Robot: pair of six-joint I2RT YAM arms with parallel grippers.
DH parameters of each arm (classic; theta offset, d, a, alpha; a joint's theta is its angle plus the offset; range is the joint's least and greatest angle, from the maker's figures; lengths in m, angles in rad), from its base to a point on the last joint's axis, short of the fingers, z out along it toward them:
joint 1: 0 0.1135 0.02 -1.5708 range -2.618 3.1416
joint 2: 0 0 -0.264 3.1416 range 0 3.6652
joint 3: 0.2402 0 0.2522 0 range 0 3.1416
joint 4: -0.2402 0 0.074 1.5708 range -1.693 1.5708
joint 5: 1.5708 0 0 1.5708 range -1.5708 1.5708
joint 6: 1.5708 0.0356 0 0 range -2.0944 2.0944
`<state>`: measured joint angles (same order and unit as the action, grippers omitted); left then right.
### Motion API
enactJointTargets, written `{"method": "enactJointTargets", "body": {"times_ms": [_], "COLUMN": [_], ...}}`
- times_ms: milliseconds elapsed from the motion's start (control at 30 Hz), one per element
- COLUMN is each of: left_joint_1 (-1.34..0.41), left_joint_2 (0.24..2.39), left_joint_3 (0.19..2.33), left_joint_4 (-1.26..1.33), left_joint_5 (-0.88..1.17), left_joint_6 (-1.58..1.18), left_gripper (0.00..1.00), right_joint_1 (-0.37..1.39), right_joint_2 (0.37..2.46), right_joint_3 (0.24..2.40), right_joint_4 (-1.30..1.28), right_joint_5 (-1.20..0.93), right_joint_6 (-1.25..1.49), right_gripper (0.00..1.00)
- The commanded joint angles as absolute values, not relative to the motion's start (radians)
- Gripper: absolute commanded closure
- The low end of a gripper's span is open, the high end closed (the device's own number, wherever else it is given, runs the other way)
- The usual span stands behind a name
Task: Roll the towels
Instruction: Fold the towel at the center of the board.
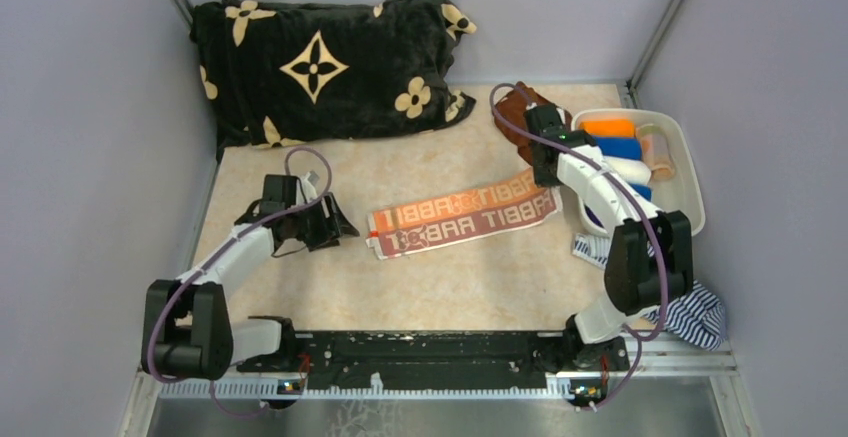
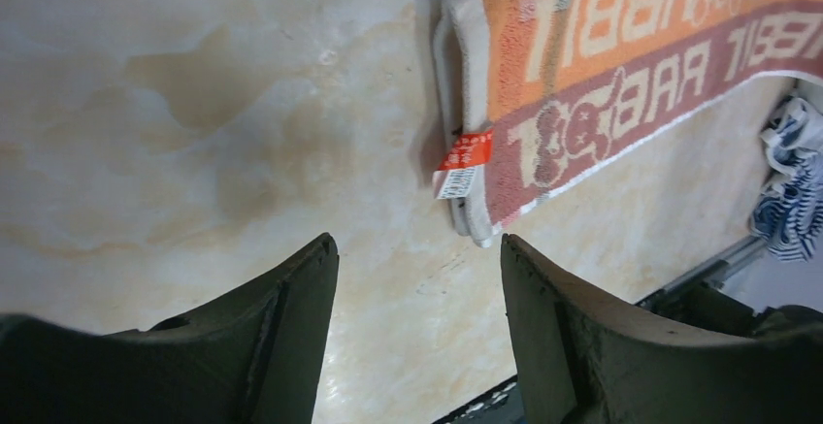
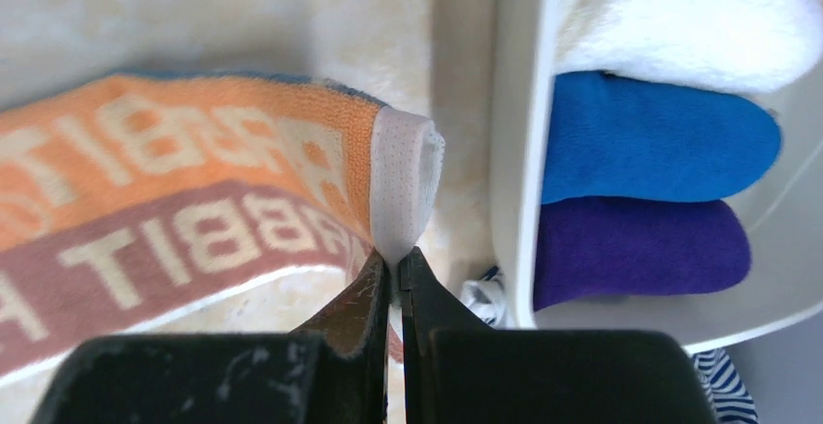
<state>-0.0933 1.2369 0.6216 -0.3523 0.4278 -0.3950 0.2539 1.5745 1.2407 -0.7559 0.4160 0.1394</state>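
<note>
The orange-peach printed towel (image 1: 465,215) lies folded into a long strip across the middle of the table. My right gripper (image 1: 545,172) is at its right end, and in the right wrist view the gripper (image 3: 396,261) is shut on the white hem (image 3: 406,177), which is lifted slightly. My left gripper (image 1: 335,225) hovers just left of the towel's other end, open, with bare table between its fingers (image 2: 291,327). That end (image 2: 621,65) carries a red tag (image 2: 464,152). A brown towel (image 1: 512,107) lies behind the right arm.
A white tray (image 1: 690,172) at the right holds rolls: white (image 3: 679,21), blue (image 3: 650,138), purple (image 3: 636,249) and orange (image 1: 610,127). A navy-striped cloth (image 1: 700,312) lies at the near right. The black flowered blanket (image 1: 320,62) fills the back left.
</note>
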Motion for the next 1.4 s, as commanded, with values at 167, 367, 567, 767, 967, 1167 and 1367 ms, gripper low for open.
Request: {"method": "enactJointTargets", "body": {"times_ms": [167,367,567,767,967,1167,1367], "left_joint_1": [-0.22,-0.258,-0.269,-0.281,-0.293,-0.306,-0.311], "left_joint_2": [1.314,1.404,1.436,1.434,1.435,1.442,1.438], "left_joint_3": [0.559,0.532,0.507,0.497,0.496,0.499,0.502], "left_joint_4": [-0.095,-0.009,0.018,0.018,0.017,0.014,0.005], "left_joint_5": [0.496,0.449,0.43,0.423,0.414,0.404,0.395], "left_joint_6": [-0.577,-0.614,-0.615,-0.612,-0.608,-0.603,-0.602], "left_gripper": [0.33,0.4,0.52,0.66,0.75,0.78,0.78], "right_joint_1": [0.452,0.606,0.728,0.817,0.858,0.873,0.887], "right_joint_2": [1.516,1.575,1.713,1.841,1.947,1.989,2.061], "right_joint_3": [1.304,1.337,1.426,1.53,1.635,1.706,1.76], "right_joint_4": [-0.788,-0.721,-0.682,-0.644,-0.658,-0.646,-0.679], "right_joint_5": [0.085,-0.022,-0.077,-0.08,-0.068,-0.071,-0.085], "right_joint_6": [0.165,0.269,0.36,0.44,0.47,0.492,0.475], "right_gripper": [1.0,1.0,1.0,1.0,1.0,1.0,1.0]}}
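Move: The left hand, empty and open, has the red-tagged left end of the towel about 6 cm to its right, roughly 1 cm back and 4 cm below. The right hand still holds the towel's other end up; the tagged end lies some 43 cm to its left, 11 cm back and 11 cm below. From the right hand, the towel container's middle is about 24 cm right and 7 cm ahead, the brown cloth about 20 cm ahead and 4 cm left. Keep the right fingers shut on the towel's right end and sweep it about 37 cm left and a little back over the strip towards the tagged end, dipping slightly late on and turning the wrist counter-clockwise some 30 degrees. Meanwhile slide the left gripper right about 6 cm, lower it onto the tagged edge and close it there to pinch it down beside the tag. ##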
